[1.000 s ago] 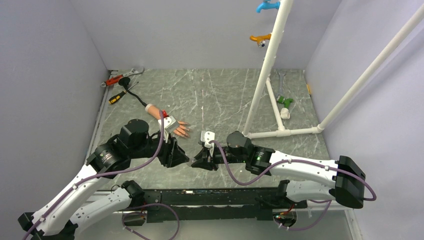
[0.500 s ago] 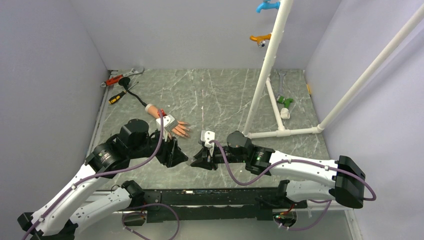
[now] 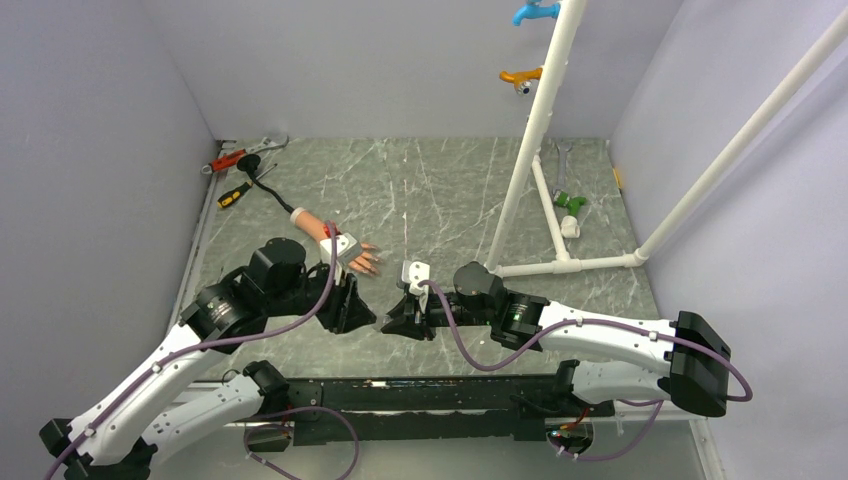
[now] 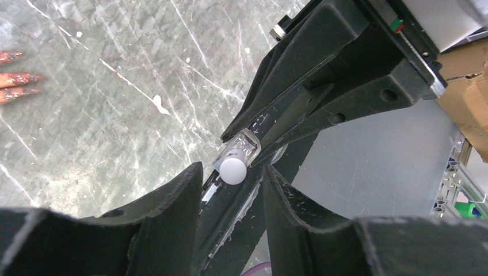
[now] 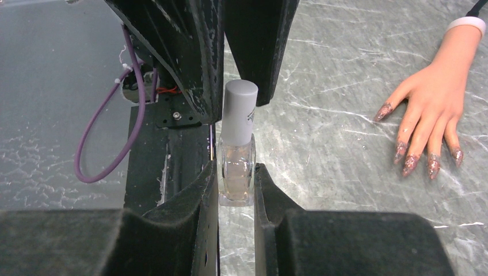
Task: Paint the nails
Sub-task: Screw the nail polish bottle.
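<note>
The flesh-coloured mannequin hand lies palm down on the grey marble table, its reddish glittery nails pointing toward the arms; three of those nails show at the left wrist view's edge. My right gripper is shut on a small clear bottle, which stands upright with a grey cap. My left gripper faces it from the other side, open, one finger on each side of the cap with gaps showing. Both grippers meet near the table's front edge.
A red-handled wrench and a screwdriver lie at the back left. A white pipe frame rises at the right, with a green piece at its foot. The black mounting rail runs along the near edge.
My left arm has shifted slightly right, bringing its fingers closer round the bottle's cap. The right arm and the bottle have not moved.
</note>
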Available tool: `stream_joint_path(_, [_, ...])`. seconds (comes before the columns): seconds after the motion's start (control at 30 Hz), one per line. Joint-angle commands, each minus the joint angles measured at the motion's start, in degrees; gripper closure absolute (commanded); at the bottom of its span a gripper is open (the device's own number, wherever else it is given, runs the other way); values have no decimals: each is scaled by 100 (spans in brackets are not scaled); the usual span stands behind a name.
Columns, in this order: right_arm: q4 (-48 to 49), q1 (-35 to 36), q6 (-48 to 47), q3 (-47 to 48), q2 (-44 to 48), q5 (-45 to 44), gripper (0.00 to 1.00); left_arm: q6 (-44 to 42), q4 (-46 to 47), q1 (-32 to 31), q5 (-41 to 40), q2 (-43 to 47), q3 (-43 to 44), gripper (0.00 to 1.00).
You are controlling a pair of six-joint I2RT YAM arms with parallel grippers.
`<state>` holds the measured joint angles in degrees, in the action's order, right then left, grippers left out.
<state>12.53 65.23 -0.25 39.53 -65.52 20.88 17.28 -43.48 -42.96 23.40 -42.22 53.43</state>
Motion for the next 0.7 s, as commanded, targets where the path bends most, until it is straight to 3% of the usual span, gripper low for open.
stream_joint_path(0.0, [377,-4,-15,196,45,-36,100,16,319,-21,281,-85,-76,62])
stream_joint_path(0.27, [373,-2,-11,196,42,-38,100,27,493,-23,491,-126,-223,68])
stream_joint_path(0.67, [360,-3,3,220,29,110,100,-405,487,-156,921,-98,-272,100])
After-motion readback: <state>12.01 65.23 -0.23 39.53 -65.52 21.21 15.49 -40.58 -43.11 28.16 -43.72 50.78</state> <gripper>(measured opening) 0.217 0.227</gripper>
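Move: The white cap of the nail polish bottle is just off my left fingertips, about 1 cm back, 1 cm to the right and 1 cm below. My right hand already holds the glass body, which sits about 1 cm back, 2 cm right and 4 cm below my left hand; from my right hand the cap is some 3 cm up and 1 cm left. The rubber hand lies roughly 22 cm ahead of my left hand, 8 cm left and 17 cm below. I bring my half-open left fingers down and to the right over the cap, easing slightly back, about 2 cm in all, with a clockwise turn of some 5 degrees. As they straddle the cap I close them until they pinch its sides, while my right hand stays put and keeps its grip on the glass body. ##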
